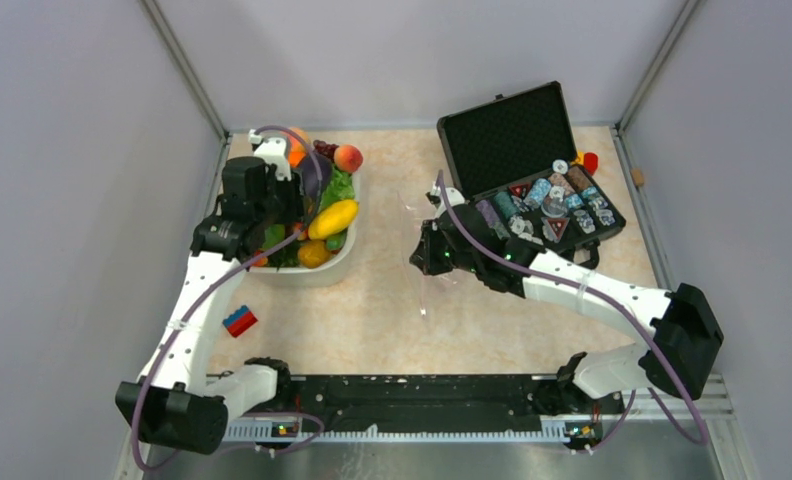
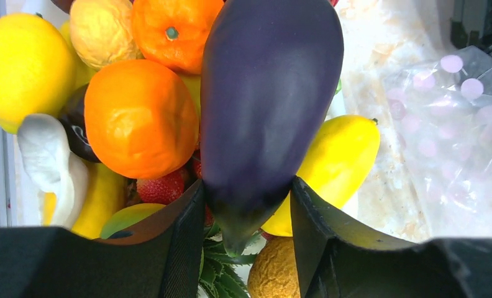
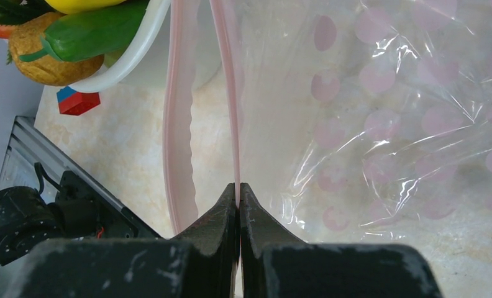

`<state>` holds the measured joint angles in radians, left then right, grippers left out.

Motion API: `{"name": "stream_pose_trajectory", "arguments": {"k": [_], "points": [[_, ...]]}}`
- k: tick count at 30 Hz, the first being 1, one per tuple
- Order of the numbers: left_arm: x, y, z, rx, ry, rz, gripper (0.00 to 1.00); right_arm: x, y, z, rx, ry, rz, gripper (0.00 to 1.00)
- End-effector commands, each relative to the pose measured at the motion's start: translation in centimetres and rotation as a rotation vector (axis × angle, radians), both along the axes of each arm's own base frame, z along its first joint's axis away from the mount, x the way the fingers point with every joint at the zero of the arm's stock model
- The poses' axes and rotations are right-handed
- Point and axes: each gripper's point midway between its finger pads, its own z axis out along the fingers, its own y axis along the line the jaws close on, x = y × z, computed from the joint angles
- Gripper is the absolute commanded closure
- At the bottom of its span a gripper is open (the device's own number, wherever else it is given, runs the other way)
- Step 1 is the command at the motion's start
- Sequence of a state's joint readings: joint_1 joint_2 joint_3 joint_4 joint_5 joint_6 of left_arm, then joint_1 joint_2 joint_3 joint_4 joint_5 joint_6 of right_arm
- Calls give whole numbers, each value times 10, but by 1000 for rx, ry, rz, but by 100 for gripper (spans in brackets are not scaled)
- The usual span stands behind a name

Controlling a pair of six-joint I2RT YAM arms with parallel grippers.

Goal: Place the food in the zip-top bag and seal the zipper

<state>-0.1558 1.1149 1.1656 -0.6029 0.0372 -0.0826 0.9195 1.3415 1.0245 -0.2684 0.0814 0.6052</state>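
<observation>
The dark purple eggplant (image 2: 268, 93) lies on top of the food heaped in the white basin (image 1: 322, 272). My left gripper (image 2: 246, 205) is shut on its narrow stem end, and both fingers (image 2: 181, 236) press against its sides. A yellow mango (image 2: 343, 155), the green lettuce (image 1: 338, 187) and a peach (image 1: 348, 158) lie around it. The clear zip-top bag (image 3: 386, 124) hangs from my right gripper above the table, right of the basin, with its mouth gaping. My right gripper (image 3: 238, 189) is shut on one pink lip of the zipper (image 3: 231, 93). The other lip (image 3: 178, 124) bows away to the left.
An open black case (image 1: 517, 135) with chips and dice stands at the back right. A red and blue block (image 1: 239, 321) lies near the left arm. Oranges (image 2: 141, 118), a strawberry and other toy fruit fill the basin. Grey walls enclose the table.
</observation>
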Motion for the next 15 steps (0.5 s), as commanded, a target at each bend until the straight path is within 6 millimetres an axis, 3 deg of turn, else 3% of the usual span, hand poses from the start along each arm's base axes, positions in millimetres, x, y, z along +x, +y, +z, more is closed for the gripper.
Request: {"name": "stream_pose_trajectory", "arguments": {"k": [1,6,11,15], "points": [[3,-3,28,-35,-110,-14,87,8,-1,24,68,-55,-32,100],[-14,-18,45,-99,-119,-86,89,13,0,26,85,-62,-58,100],[-46,-64,71,-267,-149,-336,91,21,1,31,131,-71,-119,100],[-76,-88,76,-377,-115,-468,91,28,-1,33,161,-74,-178,100]]}}
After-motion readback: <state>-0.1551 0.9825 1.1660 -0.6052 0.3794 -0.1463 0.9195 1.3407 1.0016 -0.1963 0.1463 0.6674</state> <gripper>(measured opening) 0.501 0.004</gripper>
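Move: The eggplant is already held by its stem end in the left fingers. The bag's open mouth lies roughly 22 cm to that hand's right, 9 cm back and some 9 cm lower. On the way, in the bowl, sit the yellow fruit about 7 cm right and 6 cm below, the lettuce 8 cm right and 7 cm ahead, and the green pepper 7 cm right and 4 cm back. From the right hand the mouth is about 2 cm left, slightly below. The eggplant, still pinched by the stem end, is first raised by the left hand, then swept right and back while still rising, over the bowl towards the bag mouth: about 5 cm each way. The wrist turns some 20 degrees, clockwise with its right side lifting, swinging the blunt end rightward. The right fingers stay shut on the bag's zipper strip, easing about 1 cm forward. ##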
